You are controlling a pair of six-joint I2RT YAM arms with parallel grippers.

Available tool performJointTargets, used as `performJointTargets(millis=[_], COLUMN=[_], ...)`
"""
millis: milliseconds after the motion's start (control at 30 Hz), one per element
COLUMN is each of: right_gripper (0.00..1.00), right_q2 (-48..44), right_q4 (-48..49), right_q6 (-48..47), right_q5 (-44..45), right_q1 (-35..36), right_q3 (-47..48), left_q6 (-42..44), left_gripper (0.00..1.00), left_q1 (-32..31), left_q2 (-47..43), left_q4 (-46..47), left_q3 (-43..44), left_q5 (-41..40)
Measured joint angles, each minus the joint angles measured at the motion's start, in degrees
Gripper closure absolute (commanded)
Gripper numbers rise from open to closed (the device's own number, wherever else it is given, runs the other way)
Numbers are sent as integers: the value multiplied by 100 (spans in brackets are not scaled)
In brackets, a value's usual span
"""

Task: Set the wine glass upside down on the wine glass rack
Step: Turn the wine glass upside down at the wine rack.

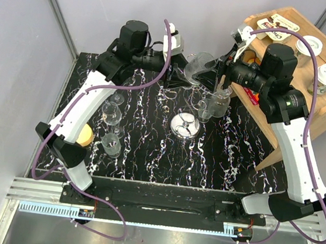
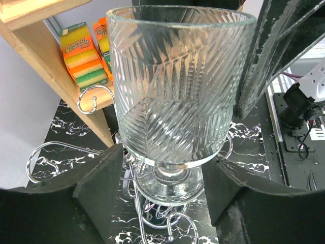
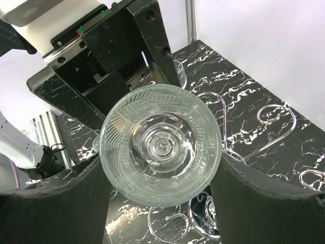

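Observation:
The wine glass [image 1: 199, 64] is ribbed clear glass, held on its side in the air above the wine glass rack [image 1: 185, 126], a chrome stand with a mirror disc base. My left gripper [image 1: 182, 71] is open around the lower bowl just above the foot [image 2: 170, 184]; its fingers [image 2: 104, 193] flank the glass [image 2: 177, 91]. My right gripper [image 1: 219, 75] faces the mouth, and its fingers [image 3: 66, 203] touch both sides of the rim [image 3: 161, 145]. The rack's scroll arms show below in the left wrist view [image 2: 51, 147] and in the right wrist view [image 3: 277, 114].
Another glass [image 1: 218, 102] is at the rack's right side. Three more glasses [image 1: 112, 113] [image 1: 112, 144] stand on the black marbled table [image 1: 147, 155] at the left. A wooden shelf unit [image 1: 324, 99] with cups stands at the back right, with sponges [image 2: 84, 56] on it.

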Motion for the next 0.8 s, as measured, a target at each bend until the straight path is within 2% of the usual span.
performJointTargets(millis=[267,433,567,600,800], right_gripper=[97,97,97,97,97], right_q2=[0,0,4,9,70], right_q4=[0,-2,-9,-7,15], right_q6=[0,-4,37,68,293], right_q5=[55,175,192,188,92], right_q1=[2,4,4,7,7], right_q3=[-33,-33,-15,4,136], left_q6=[-70,-247,-382,-400,-636], left_gripper=[26,20,11,4,1], left_q1=[15,308,669,739,765], left_q2=[0,-9,-59,-85,-321], left_q4=[26,98,184,199,420], left_q3=[0,0,0,-11,-323], left_q5=[-74,-26,136,186,817])
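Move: The wine glass, mouth up and tilted towards the right hand that holds its bowl, has its middle about 3 cm right of the left hand, level fore-aft and some 2 cm higher. From that left hand the wine rack's top is some 5 cm ahead, 6 cm right and 10 below. From the right hand the rack's top is roughly 4 cm ahead, straight in line sideways and 13 below; two table glasses stand about 8 cm ahead, 9 right and 40 below. The wine glass stays pinched by the bowl in the right hand, which holds nearly still beside and above the rack. Away from the glass's stem and foot, the left hand, its grip already slackened, spreads its fingers to fully open and backs off about 4 cm to the left, swinging some 3 cm forward on the way and then back again, while rising 1.5 cm. ##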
